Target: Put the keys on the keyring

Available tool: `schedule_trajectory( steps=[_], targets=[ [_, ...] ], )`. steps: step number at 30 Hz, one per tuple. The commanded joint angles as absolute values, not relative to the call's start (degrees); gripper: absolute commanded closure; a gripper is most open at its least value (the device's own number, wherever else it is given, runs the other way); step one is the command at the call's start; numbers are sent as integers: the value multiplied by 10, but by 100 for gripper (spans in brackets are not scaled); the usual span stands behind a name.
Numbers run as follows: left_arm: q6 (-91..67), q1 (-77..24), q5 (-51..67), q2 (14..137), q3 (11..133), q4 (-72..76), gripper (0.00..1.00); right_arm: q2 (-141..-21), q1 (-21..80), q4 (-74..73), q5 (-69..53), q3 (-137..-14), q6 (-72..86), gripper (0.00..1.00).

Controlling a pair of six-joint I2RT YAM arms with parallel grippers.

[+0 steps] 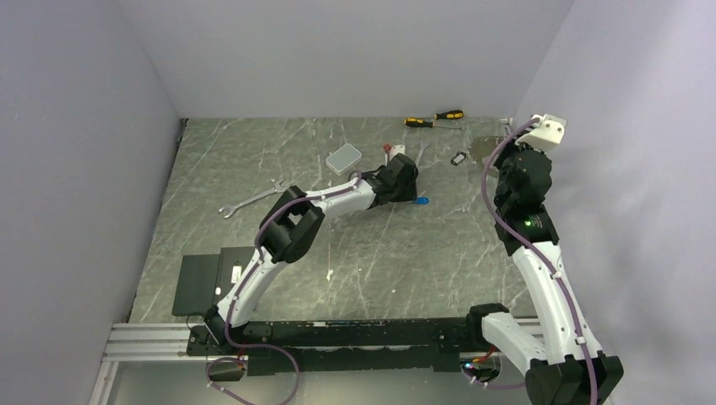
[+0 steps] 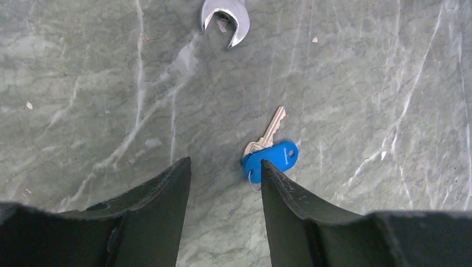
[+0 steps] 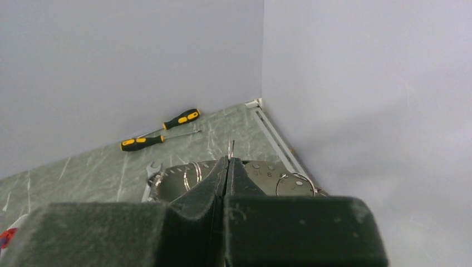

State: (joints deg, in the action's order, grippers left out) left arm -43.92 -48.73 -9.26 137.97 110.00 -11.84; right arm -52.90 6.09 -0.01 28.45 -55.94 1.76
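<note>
A blue-headed key (image 2: pixel 271 157) lies flat on the marble table, touching the tip of my left gripper's right finger; it also shows in the top view (image 1: pixel 421 201). My left gripper (image 2: pixel 225 164) is open, low over the table and empty. A black tag hangs from the keyring at my right gripper. No green key is in view. My right gripper (image 3: pixel 228 161) is shut on a thin metal wire ring (image 3: pixel 232 147) seen edge-on. The oval keyring (image 3: pixel 167 173) with dotted links sits just past its fingertips, with two small rings on it. I cannot tell whether the held ring joins it.
Two yellow-and-black screwdrivers (image 1: pixel 435 118) lie at the back wall. A grey box (image 1: pixel 344 157) and a small red-and-white object (image 1: pixel 393 150) sit behind the left gripper. A wrench lies at left, and one wrench head (image 2: pixel 225 16) is ahead of the left gripper. The right wall is close.
</note>
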Motion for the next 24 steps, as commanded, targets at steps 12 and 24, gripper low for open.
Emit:
schedule_trajectory(
  steps=[12,24],
  targets=[
    [-551,-519,-151,1410,1144,-167,54,-501,88,36,305,-525,12,100],
    [-586,-520,-144,1441,1166,-184,68,-491,97,39,313,-514,6,100]
  ],
)
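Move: From the left gripper, the key with the blue tag lies about 4 cm to the right, roughly level in reach and some 4 cm below. The spanner's middle is about 13 cm ahead and 3 cm to the right; the grey box stands about 12 cm ahead and 17 cm to the left. From the right gripper, holding the keyring high up, that key lies about 8 cm ahead, 15 cm left and 36 cm below. Shift the left gripper about 2.5 cm to the right and slightly back, low over the table, so its fingers come over the key with the blue tag; turn it some 8 degrees counter-clockwise and narrow the fingers steadily without shutting them. With the right gripper still shut on the keyring, sink about 2.5 cm and ease slightly left. ##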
